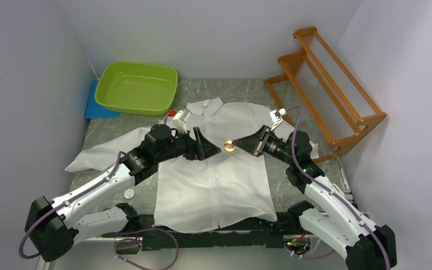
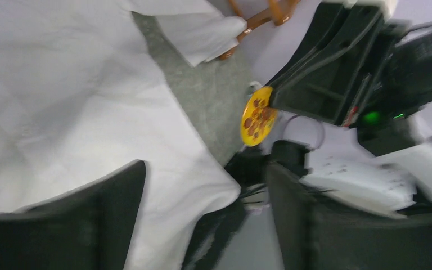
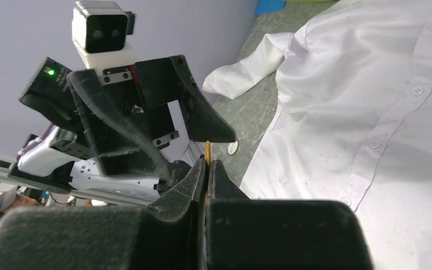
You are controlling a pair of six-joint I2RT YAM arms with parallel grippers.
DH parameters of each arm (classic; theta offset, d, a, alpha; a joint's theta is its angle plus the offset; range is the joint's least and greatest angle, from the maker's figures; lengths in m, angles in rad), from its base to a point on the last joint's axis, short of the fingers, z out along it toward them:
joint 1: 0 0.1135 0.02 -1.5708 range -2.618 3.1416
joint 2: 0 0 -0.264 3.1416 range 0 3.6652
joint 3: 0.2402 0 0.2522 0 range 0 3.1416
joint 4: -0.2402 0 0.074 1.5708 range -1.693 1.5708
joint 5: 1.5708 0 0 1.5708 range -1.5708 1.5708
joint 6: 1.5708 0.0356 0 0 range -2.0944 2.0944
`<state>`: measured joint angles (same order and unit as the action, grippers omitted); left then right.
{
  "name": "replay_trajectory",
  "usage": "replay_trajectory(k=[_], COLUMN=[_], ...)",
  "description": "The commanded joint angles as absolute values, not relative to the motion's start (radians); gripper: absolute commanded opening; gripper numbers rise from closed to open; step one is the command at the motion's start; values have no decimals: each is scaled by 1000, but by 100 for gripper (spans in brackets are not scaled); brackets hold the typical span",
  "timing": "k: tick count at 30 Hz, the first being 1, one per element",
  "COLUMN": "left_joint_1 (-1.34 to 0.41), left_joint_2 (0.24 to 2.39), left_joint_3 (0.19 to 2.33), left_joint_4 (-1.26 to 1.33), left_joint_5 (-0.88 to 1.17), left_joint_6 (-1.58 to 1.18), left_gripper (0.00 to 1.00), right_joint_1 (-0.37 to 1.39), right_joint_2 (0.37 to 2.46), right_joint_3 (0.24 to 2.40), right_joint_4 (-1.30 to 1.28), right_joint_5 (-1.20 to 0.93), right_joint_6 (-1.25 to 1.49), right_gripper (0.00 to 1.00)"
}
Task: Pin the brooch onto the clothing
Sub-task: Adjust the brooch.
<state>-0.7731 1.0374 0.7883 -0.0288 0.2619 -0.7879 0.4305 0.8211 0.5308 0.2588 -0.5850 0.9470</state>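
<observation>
The clothing, a white button-front shirt [image 1: 214, 180], lies spread flat on the table, collar to the far side. In the air above its chest my right gripper [image 1: 242, 145] is shut on the brooch [image 1: 230, 147], a round yellow disc with brown dots. The right wrist view shows the brooch [image 3: 207, 151] edge-on, pinched between my right gripper's [image 3: 207, 164] jaws. My left gripper [image 1: 211, 147] stands open just left of the brooch, facing it, with nothing between its jaws. Seen from the left wrist, the brooch [image 2: 257, 116] hangs beyond my left gripper [image 2: 205, 169], above the shirt [image 2: 62, 101].
A green basin [image 1: 138, 87] rests on a blue mat [image 1: 97, 104] at the back left. A wooden rack [image 1: 326, 84] stands at the back right. A small white disc [image 1: 129, 193] lies on the table left of the shirt. Walls close in both sides.
</observation>
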Motion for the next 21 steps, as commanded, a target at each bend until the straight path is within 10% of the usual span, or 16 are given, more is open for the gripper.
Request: replay_trajectory(k=[1,2,6,21], left_joint_1=[-717,-705,-686,-687], left_joint_2=[1012,1019,1061,1197], left_joint_3=[709,697,669,698], left_joint_4=[288,322,466,628], left_joint_5=[422,444,508,593], left_joint_6=[-1011,-1040,-1109,-1163], left_gripper=[56,42,54,44], right_joint_1=[426,426,427,428], right_joint_2=[803,808,837,858], right_joint_3=[499,493,472,483], right_joint_4=[405,426,508,523], right_joint_5=[-550,-552,-573,-594], right_joint_6=[1011,1026,1079,1092], right_gripper=[0,0,0,0])
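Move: The yellow brooch is held in the right fingertips, its middle roughly 2 cm left of the right hand point, 1 cm back and 1 cm below. From the open left hand it lies about 5 cm to the right, 1 cm ahead and 1 cm up, the right fingertips just beyond it at some 7 cm right and 2 cm ahead. About 23 cm below the left hand lies the shirt, its collar 14 cm ahead and 2 cm left. No new contact can be made out as the left hand heads for the brooch from its free side. It first rises about 3 cm, then slides some 2.5 cm right while settling back slightly, its fingertips tipping up about 20 degrees and the jaws narrowing from wide open to about half. The right hand keeps its pinch on the brooch, lifting about 1 cm with a slight turn. ##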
